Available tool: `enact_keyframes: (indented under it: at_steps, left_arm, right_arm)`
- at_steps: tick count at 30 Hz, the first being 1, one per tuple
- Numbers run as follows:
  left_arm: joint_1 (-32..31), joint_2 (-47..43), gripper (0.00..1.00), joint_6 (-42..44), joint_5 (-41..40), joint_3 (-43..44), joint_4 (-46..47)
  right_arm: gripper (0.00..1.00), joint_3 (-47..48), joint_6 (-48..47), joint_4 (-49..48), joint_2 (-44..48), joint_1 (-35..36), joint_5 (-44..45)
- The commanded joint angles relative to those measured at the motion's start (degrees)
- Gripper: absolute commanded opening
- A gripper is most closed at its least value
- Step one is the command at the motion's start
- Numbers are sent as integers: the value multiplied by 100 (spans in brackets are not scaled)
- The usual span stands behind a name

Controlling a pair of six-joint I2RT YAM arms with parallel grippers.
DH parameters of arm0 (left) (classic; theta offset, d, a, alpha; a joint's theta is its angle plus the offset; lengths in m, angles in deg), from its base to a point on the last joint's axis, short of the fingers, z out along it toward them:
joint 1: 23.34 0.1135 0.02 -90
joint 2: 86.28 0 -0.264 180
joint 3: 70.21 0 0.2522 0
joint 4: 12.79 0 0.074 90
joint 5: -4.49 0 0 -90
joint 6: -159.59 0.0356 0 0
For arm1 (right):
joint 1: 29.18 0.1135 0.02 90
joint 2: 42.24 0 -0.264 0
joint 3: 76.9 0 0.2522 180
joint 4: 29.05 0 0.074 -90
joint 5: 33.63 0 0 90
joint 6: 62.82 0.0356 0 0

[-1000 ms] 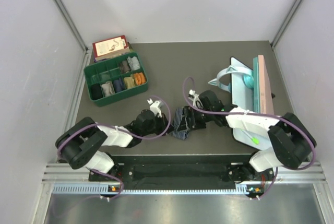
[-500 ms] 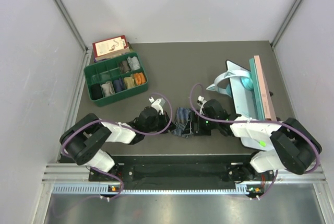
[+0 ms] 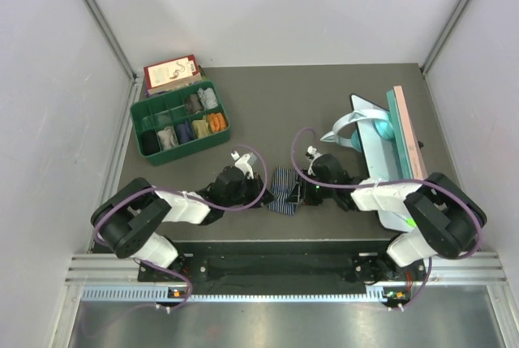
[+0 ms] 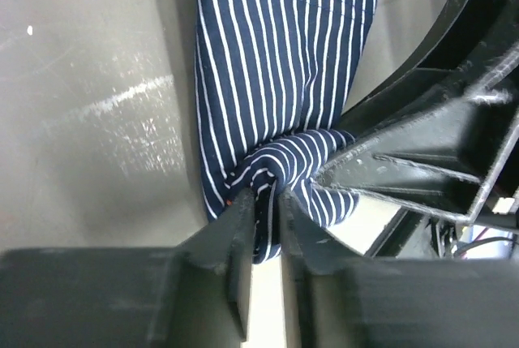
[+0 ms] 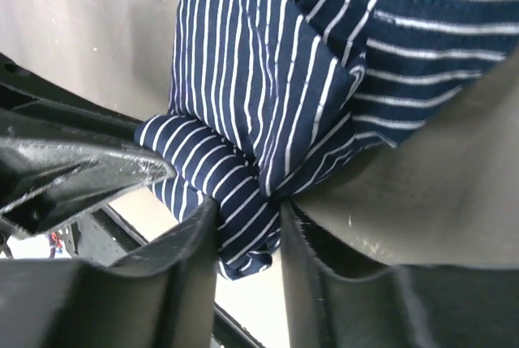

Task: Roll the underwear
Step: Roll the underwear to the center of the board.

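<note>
The dark blue, white-striped underwear (image 3: 282, 190) lies bunched on the table between my two arms. My left gripper (image 3: 261, 196) pinches its left corner, and in the left wrist view a fold of the underwear (image 4: 276, 64) is squeezed between the nearly closed jaws of the left gripper (image 4: 266, 206). My right gripper (image 3: 302, 193) holds the opposite side. In the right wrist view a thick wad of the underwear (image 5: 268, 64) fills the gap of the right gripper (image 5: 247, 218), touching both fingers. The two grippers face each other, almost tip to tip.
A green compartment tray (image 3: 139, 113) with rolled cloths stands at the back left, a red box (image 3: 170, 70) behind it. A light blue stand (image 3: 369, 133) and a pink board (image 3: 408, 129) are at the right. The table's near edge runs just below the grippers.
My right gripper is still at the striped cloth. The cloth has bunched tighter. The left gripper keeps its pinch.
</note>
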Motion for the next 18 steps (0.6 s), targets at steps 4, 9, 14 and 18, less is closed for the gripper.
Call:
enact_keyframes:
  at_steps: [4, 9, 14, 18]
  left_arm:
    - [46, -631, 56, 163, -165, -202, -581]
    - [134, -817, 69, 488, -377, -246, -661]
    - [169, -528, 70, 681, -122, -264, -125]
    - [169, -237, 66, 831, 80, -308, 367]
  right_arm:
    - [4, -170, -103, 240, -291, -61, 448]
    - [0, -82, -208, 319, -300, -61, 378]
    - [0, 32, -296, 390, -414, -61, 211]
    - [0, 67, -305, 381, -476, -70, 114]
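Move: The rolled near end of the striped underwear sits between the grippers. Its middle is about 3 cm to the right of the left hand, 1 cm back and 1 cm lower, and about 3 cm to the left of the right hand, level with it. From the left hand, the flat strip still to be rolled is centred some 4 cm ahead and 4 cm right; the green box stands about 20 cm ahead and 25 cm left. Finish closing the right gripper so that it pinches the right end of the underwear roll, and hold it there, practically still. Meanwhile open the left gripper wide to let go of the roll's left end and draw it about 2 cm to the left, barely rising, with a small dip back and then forward again. ##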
